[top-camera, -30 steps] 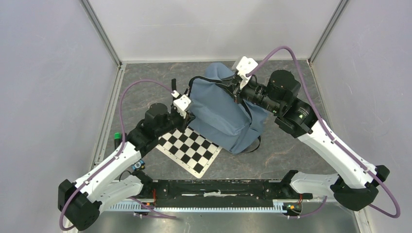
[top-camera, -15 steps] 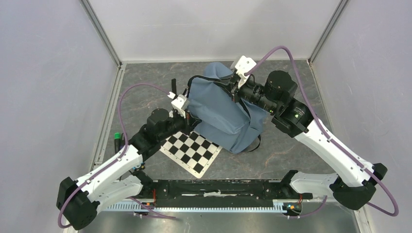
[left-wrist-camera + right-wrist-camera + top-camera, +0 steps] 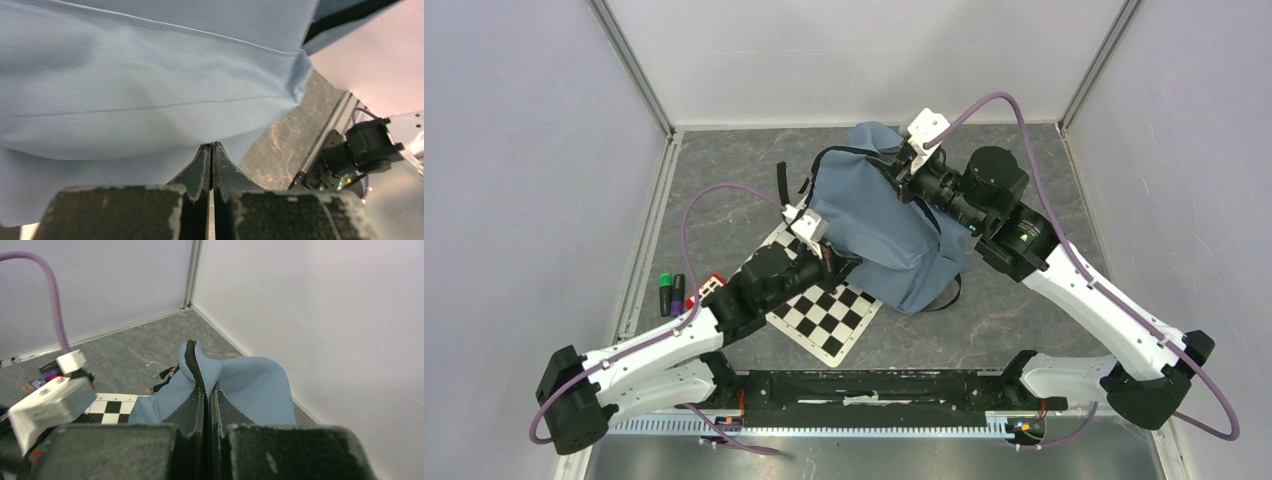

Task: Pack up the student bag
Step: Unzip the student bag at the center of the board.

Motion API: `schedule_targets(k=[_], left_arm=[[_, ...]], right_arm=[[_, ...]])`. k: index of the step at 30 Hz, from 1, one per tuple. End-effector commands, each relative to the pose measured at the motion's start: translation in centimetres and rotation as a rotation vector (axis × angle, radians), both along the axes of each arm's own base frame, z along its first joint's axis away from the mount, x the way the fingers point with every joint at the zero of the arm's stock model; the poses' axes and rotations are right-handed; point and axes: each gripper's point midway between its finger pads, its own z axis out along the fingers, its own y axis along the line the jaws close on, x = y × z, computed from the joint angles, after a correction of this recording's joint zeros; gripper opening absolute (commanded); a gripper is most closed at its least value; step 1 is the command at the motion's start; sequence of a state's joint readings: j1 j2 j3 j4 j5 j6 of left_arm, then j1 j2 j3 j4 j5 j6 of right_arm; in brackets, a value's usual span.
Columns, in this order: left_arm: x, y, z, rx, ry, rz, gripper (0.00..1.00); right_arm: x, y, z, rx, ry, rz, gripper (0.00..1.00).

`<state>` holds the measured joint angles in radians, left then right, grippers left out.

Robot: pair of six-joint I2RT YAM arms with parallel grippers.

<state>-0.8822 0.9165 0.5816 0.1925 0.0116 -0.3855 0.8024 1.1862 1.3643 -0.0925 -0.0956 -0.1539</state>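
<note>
The student bag (image 3: 884,230), grey-blue fabric with black zips, slumps in the middle of the floor, partly over a checkerboard. In the right wrist view my right gripper (image 3: 207,387) is shut on the bag's (image 3: 250,385) black zip edge and holds that edge raised. From above, the right gripper (image 3: 904,172) sits at the bag's top. My left gripper (image 3: 834,263) reaches in low at the bag's near-left side. Its jaws (image 3: 211,146) are shut, with the tips against a fold of the bag (image 3: 150,75). Whether any fabric is pinched there stays hidden.
A black-and-white checkerboard (image 3: 824,312) lies under the bag's near corner. A green marker (image 3: 664,293), a purple marker (image 3: 678,295) and a small red item (image 3: 711,287) lie by the left wall rail. A black strap (image 3: 781,180) trails left of the bag. Walls close in on three sides.
My left arm has swung right and toward the near edge, bringing its gripper from the bag's left edge to its near-left side. This uncovers the markers. The right gripper has barely shifted.
</note>
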Motion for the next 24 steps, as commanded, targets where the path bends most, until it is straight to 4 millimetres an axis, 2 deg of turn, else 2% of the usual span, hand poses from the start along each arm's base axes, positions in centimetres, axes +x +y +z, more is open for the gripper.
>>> schedule_targets(k=[1,8,16,19,22,24], left_arm=[[-1.2,-2.3,1.9,-0.077,-0.007,-0.029,0.02],[-4.2,-6.5,1.2,-0.060,0.005,-0.123,0.02],[-7.2,-12.0,2.7,-0.111,-0.024,-0.181,0.02],[-8.2,-14.1,2.7,-0.109,-0.031,-0.207,0.02],[-9.0,-15.4,2.1,-0.099,-0.028,-0.231,0.02],[-9.1,-15.5,2.1,-0.096,-0.033,-0.236,0.02]], right_arm=[[0.8,-0.7,5.9,0.171,-0.148,-0.065,0.00],[1.4,-0.5,5.5,0.164,-0.138,-0.083,0.00],[2.0,-0.4,4.9,0.162,-0.117,-0.105,0.00],[2.2,-0.3,4.7,0.158,-0.114,-0.109,0.00],[2.2,-0.5,4.8,0.156,-0.116,-0.112,0.00],[2.1,-0.6,4.9,0.152,-0.121,-0.117,0.00]])
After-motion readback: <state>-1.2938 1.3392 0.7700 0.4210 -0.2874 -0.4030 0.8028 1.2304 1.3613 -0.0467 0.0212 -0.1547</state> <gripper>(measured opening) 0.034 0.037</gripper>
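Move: The left hand is shut on the zip pull at the bag's near side. The bag's near right corner, where the pull is being taken, lies about 14 cm to its right, 6 cm back and some 8 cm lower. From the left hand, the black strap loop is 20 cm right, 3 cm back, and the chessboard's middle 10 cm left, 2 cm ahead, both about 20 cm below. From the right hand the corner is 12 cm back, 10 cm right and far below. Rightward and back towards the robot, the left hand draws the zip pull some 14 cm along the bag's near side to its near right corner, fingers still shut on the cord and the wrist nearly unturned. High up, the right hand keeps its pinch on the bag's zipped edge and eases forward a couple of centimetres, away from the left hand. ##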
